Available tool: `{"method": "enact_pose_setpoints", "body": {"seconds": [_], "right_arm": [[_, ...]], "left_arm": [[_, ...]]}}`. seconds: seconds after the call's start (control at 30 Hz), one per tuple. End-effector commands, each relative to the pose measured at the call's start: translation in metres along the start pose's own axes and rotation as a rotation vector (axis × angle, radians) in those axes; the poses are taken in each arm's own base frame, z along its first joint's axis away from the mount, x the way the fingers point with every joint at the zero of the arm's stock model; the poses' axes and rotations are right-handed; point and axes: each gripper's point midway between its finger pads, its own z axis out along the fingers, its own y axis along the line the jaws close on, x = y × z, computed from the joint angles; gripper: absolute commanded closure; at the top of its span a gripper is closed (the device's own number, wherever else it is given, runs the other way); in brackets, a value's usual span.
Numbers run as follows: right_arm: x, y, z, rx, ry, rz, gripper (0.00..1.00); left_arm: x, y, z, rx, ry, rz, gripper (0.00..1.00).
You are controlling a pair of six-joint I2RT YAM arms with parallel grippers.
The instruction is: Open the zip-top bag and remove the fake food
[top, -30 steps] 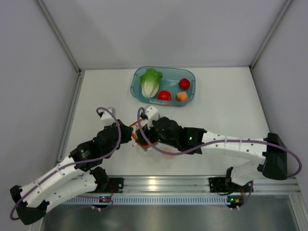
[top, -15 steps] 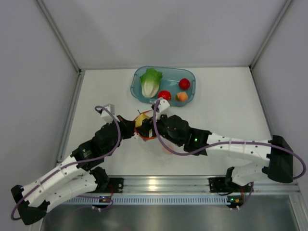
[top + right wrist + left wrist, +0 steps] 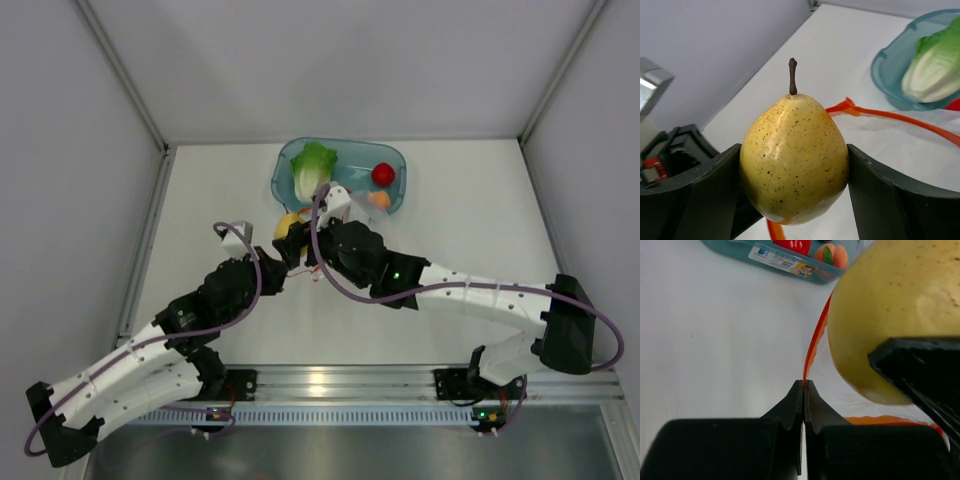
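Note:
My right gripper (image 3: 796, 187) is shut on a yellow speckled pear (image 3: 793, 155) of the fake food and holds it up off the table. From above, the pear (image 3: 288, 224) hangs just short of the teal bin's near-left corner. My left gripper (image 3: 804, 385) is shut on the orange-red zip strip (image 3: 813, 347) of the zip-top bag. The bag's clear film (image 3: 905, 145) lies slack below and behind the pear. The lettuce head (image 3: 312, 170), a red piece (image 3: 383, 174) and a peach (image 3: 379, 199) lie in the bin.
The teal translucent bin (image 3: 392, 157) stands at the back centre of the white table. Grey walls close in the left, right and back sides. Both arms cross toward the table's middle, their wrists close together.
My right gripper has lifted the pear up out of the bag and carried it toward the bin. My left gripper still pinches the zip strip and has moved slightly to the right.

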Motion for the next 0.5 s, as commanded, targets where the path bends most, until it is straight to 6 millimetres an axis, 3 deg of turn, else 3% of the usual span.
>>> {"method": "enact_pose_setpoints", "body": {"seconds": [0.0, 0.23, 0.27, 0.37, 0.47], "right_arm": [[-0.051, 0.042, -0.01, -0.225, -0.08, 0.181, 0.57], [-0.057, 0.082, -0.039, -0.581, 0.054, 0.494, 0.58], [-0.05, 0.087, -0.048, -0.655, 0.094, 0.502, 0.58], [-0.06, 0.096, -0.06, -0.769, 0.088, 0.56, 0.59], [-0.083, 0.104, -0.081, -0.894, 0.018, 0.568, 0.59]], "left_arm": [[0.002, 0.015, 0.004, -0.077, -0.015, 0.008, 1.0], [-0.029, 0.035, 0.0, -0.204, -0.172, -0.09, 1.0], [-0.032, 0.037, -0.001, -0.216, -0.189, -0.093, 1.0], [-0.034, 0.041, -0.004, -0.228, -0.21, -0.11, 1.0], [-0.032, 0.049, -0.007, -0.245, -0.221, -0.117, 1.0]]}}
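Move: The right hand already holds the pear at its fingertips. The teal tray's middle lies about 20 cm ahead of it, 10 cm to its right and 18 cm below; the lettuce in it is some 21 cm ahead and 4 cm right, the peach about 14 cm ahead and 19 cm right. From the left hand, pinching the bag's orange zip edge, the tray is roughly 24 cm ahead, 14 cm right and 13 cm below, and the pear about 4 cm ahead, 4 cm right and 5 cm above. Still gripping the pear, the right hand draws back about 6 cm, away from the tray, while shifting some 3 cm left and rising 4 cm; it swings counter-clockwise roughly 30 degrees, tips downward and rolls its left side up. The left fingers keep their pinch on the zip edge as that hand goes about 4 cm left and 2 cm forward, turning some 15 degrees counter-clockwise. ##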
